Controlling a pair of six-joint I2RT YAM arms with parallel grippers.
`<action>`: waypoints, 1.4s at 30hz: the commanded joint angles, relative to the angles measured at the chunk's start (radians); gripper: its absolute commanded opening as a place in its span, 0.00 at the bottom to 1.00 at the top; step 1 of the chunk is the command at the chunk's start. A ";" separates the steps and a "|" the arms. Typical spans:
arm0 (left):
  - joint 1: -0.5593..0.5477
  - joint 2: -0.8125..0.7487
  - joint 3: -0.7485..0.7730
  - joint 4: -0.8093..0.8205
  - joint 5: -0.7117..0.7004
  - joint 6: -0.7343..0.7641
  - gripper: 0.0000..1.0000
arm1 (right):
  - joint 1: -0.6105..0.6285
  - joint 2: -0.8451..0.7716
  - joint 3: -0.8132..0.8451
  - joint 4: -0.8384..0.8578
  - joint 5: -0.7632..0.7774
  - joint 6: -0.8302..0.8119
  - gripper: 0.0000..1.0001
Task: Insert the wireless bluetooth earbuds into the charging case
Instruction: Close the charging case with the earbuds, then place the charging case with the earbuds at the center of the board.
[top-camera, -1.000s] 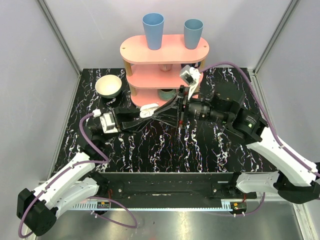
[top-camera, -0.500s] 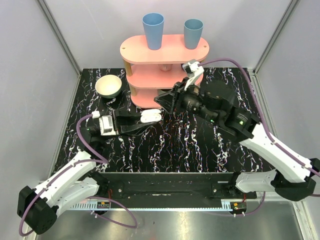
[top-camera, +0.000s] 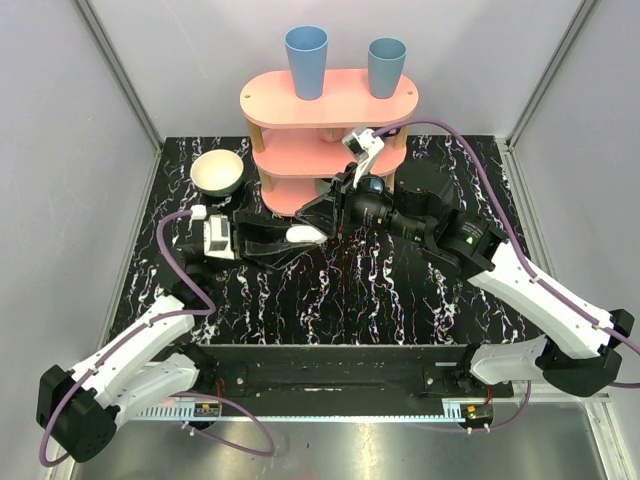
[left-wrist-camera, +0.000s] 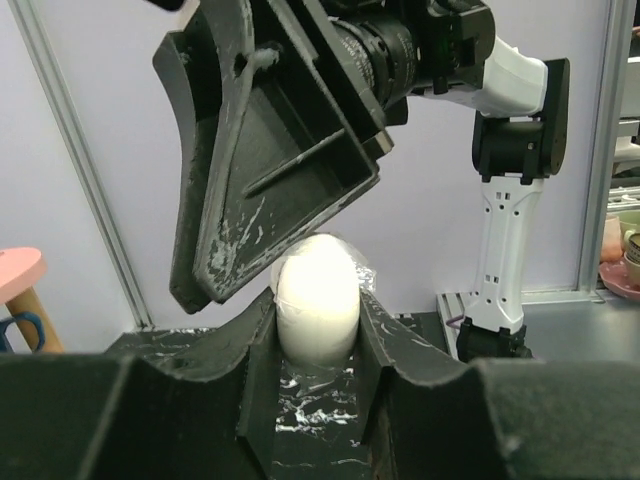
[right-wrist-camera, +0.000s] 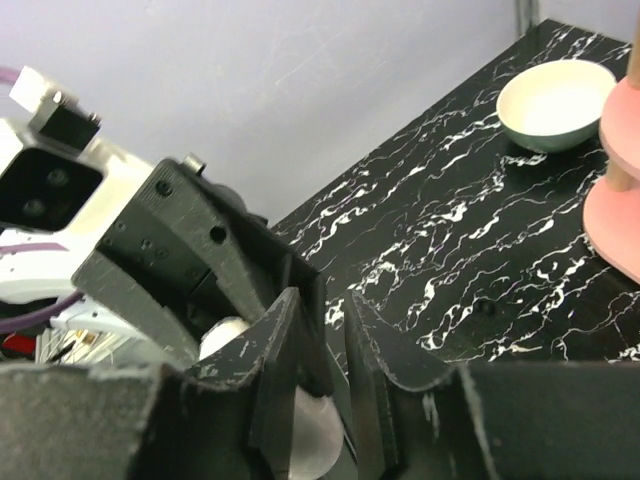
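Note:
The charging case (top-camera: 303, 235) is a smooth white pill shape, held well above the black marble table in front of the pink shelf. My left gripper (top-camera: 300, 240) is shut on it, and in the left wrist view the case (left-wrist-camera: 317, 285) stands on end between the two fingers (left-wrist-camera: 252, 330). My right gripper (top-camera: 314, 214) hangs just above and behind the case, one broad finger (left-wrist-camera: 270, 150) tilted over its top. In the right wrist view the right gripper (right-wrist-camera: 335, 300) has a narrow gap with nothing seen in it; the case (right-wrist-camera: 325, 440) shows beneath. The earbuds are out of view.
A pink three-tier shelf (top-camera: 330, 100) stands at the back centre with two blue cups (top-camera: 306, 62) on top. A cream bowl (top-camera: 217, 172) sits at the back left of the marble table (top-camera: 380, 300). Grey walls close in both sides.
The right gripper has shifted only a little and still hangs close to the case. The left gripper has barely shifted and still holds the case.

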 joint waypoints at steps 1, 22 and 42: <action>-0.003 0.005 0.056 -0.010 -0.063 -0.040 0.00 | 0.007 -0.012 0.015 -0.027 -0.090 -0.004 0.31; -0.003 -0.021 0.099 -0.437 -0.251 0.109 0.00 | 0.010 -0.155 -0.128 -0.068 0.626 0.135 0.76; 0.005 0.342 0.107 -0.477 -0.275 -0.322 0.00 | -0.022 -0.268 -0.249 -0.111 0.677 0.225 0.85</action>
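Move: Just back of the right fingertips by about 4 cm, roughly in line sideways and 2 cm lower, is the charging case, with a right finger lying close over it. The left hand already pinches the case, its middle some 2 cm to the right of that hand's point and 1 cm above. From the left hand the pink shelf stands roughly 28 cm ahead, 5 cm right and 25 cm below; the bowl is about 32 cm ahead, 23 cm left and 38 cm below. Staying close over the charging case at first, the right finger then leaves it: the right hand swings away some 12 cm to the right, and about 5 cm forward and down, turning about 40 degrees clockwise as its fingers open wide. The left hand keeps its pinch on the case and carries it down about 15 cm and forward 10, slowly at first, rolling forward some 50 degrees until its fingers are nearly level. ##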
